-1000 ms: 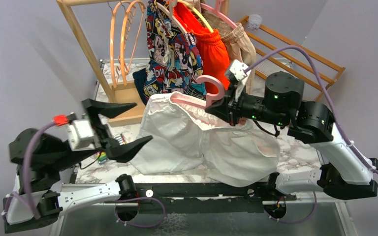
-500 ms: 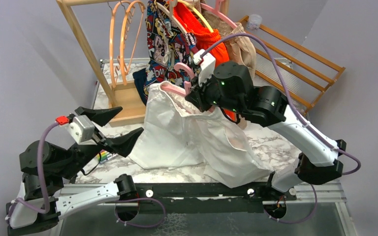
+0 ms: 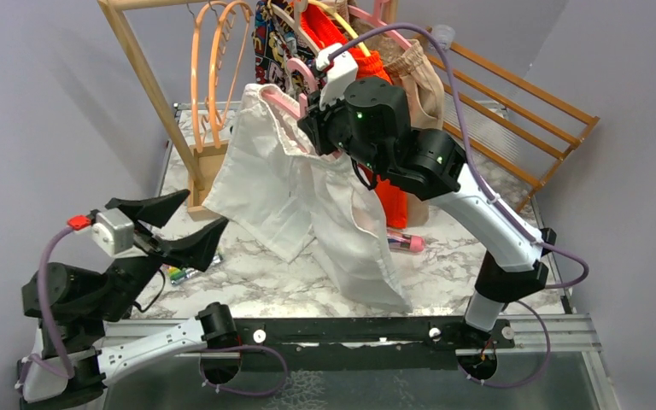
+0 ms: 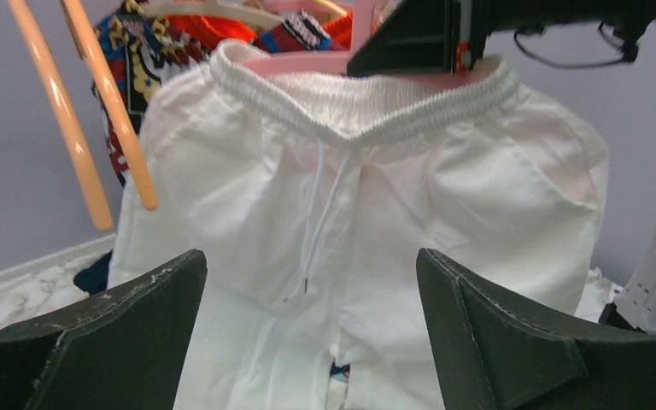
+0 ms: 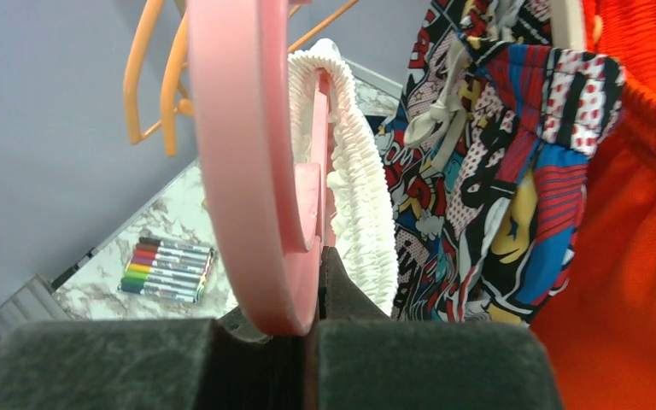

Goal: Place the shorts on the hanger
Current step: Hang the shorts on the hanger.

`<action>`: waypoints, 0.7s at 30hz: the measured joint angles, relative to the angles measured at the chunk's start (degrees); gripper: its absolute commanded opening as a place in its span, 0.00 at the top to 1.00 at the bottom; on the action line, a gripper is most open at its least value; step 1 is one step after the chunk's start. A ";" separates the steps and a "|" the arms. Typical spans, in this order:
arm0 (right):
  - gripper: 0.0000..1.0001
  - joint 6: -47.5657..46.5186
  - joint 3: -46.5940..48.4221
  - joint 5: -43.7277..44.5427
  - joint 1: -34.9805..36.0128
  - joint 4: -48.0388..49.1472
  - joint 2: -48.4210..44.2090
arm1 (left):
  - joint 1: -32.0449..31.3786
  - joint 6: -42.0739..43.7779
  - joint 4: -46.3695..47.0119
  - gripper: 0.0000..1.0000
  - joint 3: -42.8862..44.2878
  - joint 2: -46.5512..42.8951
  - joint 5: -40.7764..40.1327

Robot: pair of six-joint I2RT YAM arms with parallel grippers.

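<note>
The white shorts (image 3: 299,192) hang by their gathered waistband from the light-pink hanger (image 3: 275,101), legs dangling above the table. My right gripper (image 3: 312,120) is shut on the hanger at the base of its hook, high up next to the rack. In the right wrist view the pink hanger (image 5: 239,154) is pinched in my right gripper (image 5: 312,282), with the waistband (image 5: 359,196) just beyond. My left gripper (image 3: 205,212) stands open, low at the left and apart from the shorts. The left wrist view faces the shorts (image 4: 367,196) and hanger (image 4: 307,61) through my open left gripper (image 4: 309,260).
A wooden rack (image 3: 149,77) at the back carries orange hangers (image 3: 209,68), comic-print shorts (image 5: 495,171) and orange-red shorts (image 5: 632,256), close behind the lifted hanger. A marker pack (image 3: 184,273) and a pink tube (image 3: 406,243) lie on the marble table. A slatted wooden frame (image 3: 512,94) stands back right.
The right arm has moved the hanger and shorts back-left toward the rack; the shorts have left the table and hang free. The left arm has drawn back, still open.
</note>
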 measured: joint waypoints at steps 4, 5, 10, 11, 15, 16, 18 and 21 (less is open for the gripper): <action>0.99 -1.55 -5.95 -3.50 -0.02 1.88 -2.51 | -0.02 3.08 0.98 0.06 5.84 2.43 0.72; 0.99 -2.03 -8.63 -5.05 -0.02 2.23 -3.80 | -0.04 3.89 1.57 0.06 7.04 3.26 1.11; 0.99 -4.42 -21.59 -14.16 -0.02 2.47 -10.78 | -0.04 9.90 3.52 0.06 13.88 12.22 7.34; 0.99 -4.87 -23.26 -15.65 -0.02 2.25 -12.07 | -0.04 10.97 3.61 0.06 14.67 14.56 8.92; 0.99 -6.51 -27.17 -20.81 -0.02 1.73 -17.07 | -0.04 15.26 2.14 0.07 16.46 23.82 16.33; 0.99 -6.91 -27.71 -22.01 -0.02 1.73 -18.38 | -0.04 16.50 1.22 0.07 16.72 26.08 18.14; 0.99 -7.52 -28.81 -24.00 -0.02 1.70 -21.33 | -0.04 17.99 -0.83 0.08 17.25 29.03 21.11; 0.99 -8.70 -30.14 -26.67 -0.02 1.64 -25.57 | -0.04 19.87 -3.41 0.08 17.46 32.63 24.57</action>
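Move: The shorts' waistband, on the pink hanger, has its middle about 17 cm ahead of the open left hand, 13 cm to its right and 2 cm above it. From the right hand, which holds the hanger by its neck, that middle lies about 4 cm below and 1 cm ahead and left. The patterned shorts hang some 15 cm beyond the waistband and 1 cm farther right; the orange hangers stand about 28 cm ahead of the left hand, 2 cm right, 8 cm higher. Up about 8 cm and then in an arc to its right, the left hand swings some 15 cm in all towards the pink hanger and waistband, sinking nearly to its starting height, left side rolling up and fingers staying open. Meanwhile the right hand keeps its grip on the hanger neck and draws back and to its right, dipping before partly rising, and turns counter-clockwise. ##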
